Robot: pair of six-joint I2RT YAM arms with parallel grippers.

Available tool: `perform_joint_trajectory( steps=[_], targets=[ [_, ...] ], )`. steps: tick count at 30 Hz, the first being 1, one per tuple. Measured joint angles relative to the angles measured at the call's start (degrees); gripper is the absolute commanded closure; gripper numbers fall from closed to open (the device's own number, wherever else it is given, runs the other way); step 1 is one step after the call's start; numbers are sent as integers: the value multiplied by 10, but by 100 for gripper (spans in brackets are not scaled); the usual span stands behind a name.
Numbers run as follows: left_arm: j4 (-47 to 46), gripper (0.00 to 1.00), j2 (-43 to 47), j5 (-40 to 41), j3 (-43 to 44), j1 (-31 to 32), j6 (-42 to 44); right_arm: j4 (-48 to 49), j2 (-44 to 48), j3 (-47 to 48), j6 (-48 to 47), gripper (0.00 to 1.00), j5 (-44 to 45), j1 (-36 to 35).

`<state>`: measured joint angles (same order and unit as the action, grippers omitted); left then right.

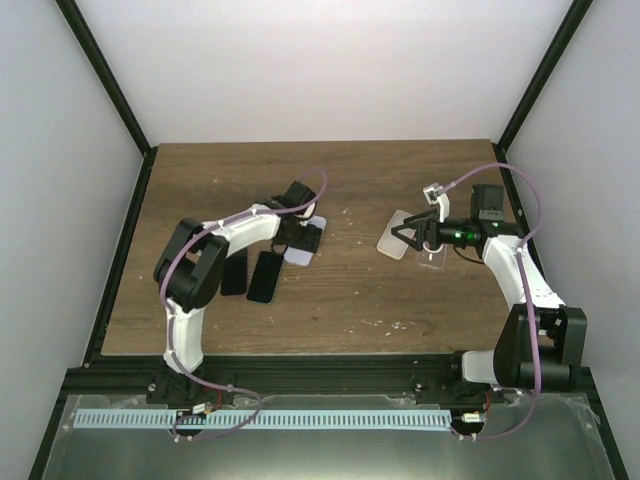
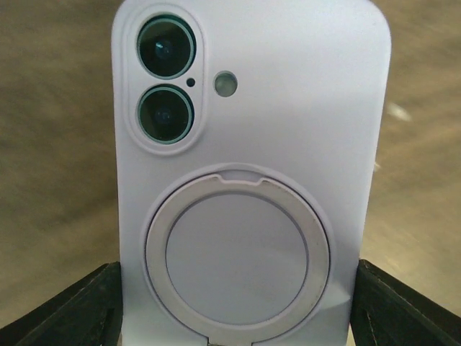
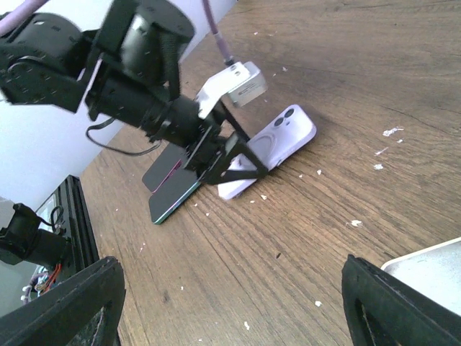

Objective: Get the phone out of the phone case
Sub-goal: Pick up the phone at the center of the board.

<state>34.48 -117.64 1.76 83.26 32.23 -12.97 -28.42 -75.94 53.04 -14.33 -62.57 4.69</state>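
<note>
A lavender phone case (image 2: 288, 108) is held back-up just above the wooden table, and the phone's two green-rimmed camera lenses (image 2: 166, 79) show through its cutout. A round ring stand (image 2: 238, 256) sits on the case's back. My left gripper (image 2: 240, 281) straddles the case's lower end, one black finger against each long side. From the right wrist view the same case (image 3: 292, 130) is held between the left gripper's fingers. My right gripper (image 3: 230, 310) hangs open above a clear case, well to the right of the lavender case.
Two dark phones (image 1: 233, 272) (image 1: 265, 276) lie beside the lavender case (image 1: 300, 250), close to the left arm. A clear case (image 1: 398, 240) lies under the right gripper (image 1: 408, 238). White crumbs dot the wood.
</note>
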Motion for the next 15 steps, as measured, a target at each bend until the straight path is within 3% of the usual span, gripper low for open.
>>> perform_joint_trajectory(
  steps=[8,13,15],
  targets=[
    [-106,51,166,-129,-159,27,-56,0,0,0,-1,16,0,0],
    [-233,52,296,-186,-262,24,-104,-1,3,1,-9,14,-1,0],
    [-280,52,337,-197,-296,25,-122,-5,6,5,-13,9,-6,-4]
  ],
)
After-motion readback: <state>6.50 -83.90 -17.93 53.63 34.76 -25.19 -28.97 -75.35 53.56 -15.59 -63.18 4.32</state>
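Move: Some 21 cm to the left hand's right, about 8 cm back and 18 cm higher waits the right gripper; the lilac phone in its case is already pinched at the left hand's own point, just at the board. The nearer bare phone lies about 10 cm left and 9 cm back, the farther bare phone 18 cm left and 8 cm back, both some 2 cm lower. From the right hand the lilac phone is roughly 22 cm left, 9 cm ahead and 18 cm below. Lifting the lilac phone and its case clear of the board, the left hand draws back about 8 cm and drifts 4 cm right in an early rush, then mostly climbs, some 13 cm in all. The wrist swings some 35 degrees, so the fingers go from pointing down to slanting down and rightward, towards the right gripper; they keep their hold on the case's sides. ##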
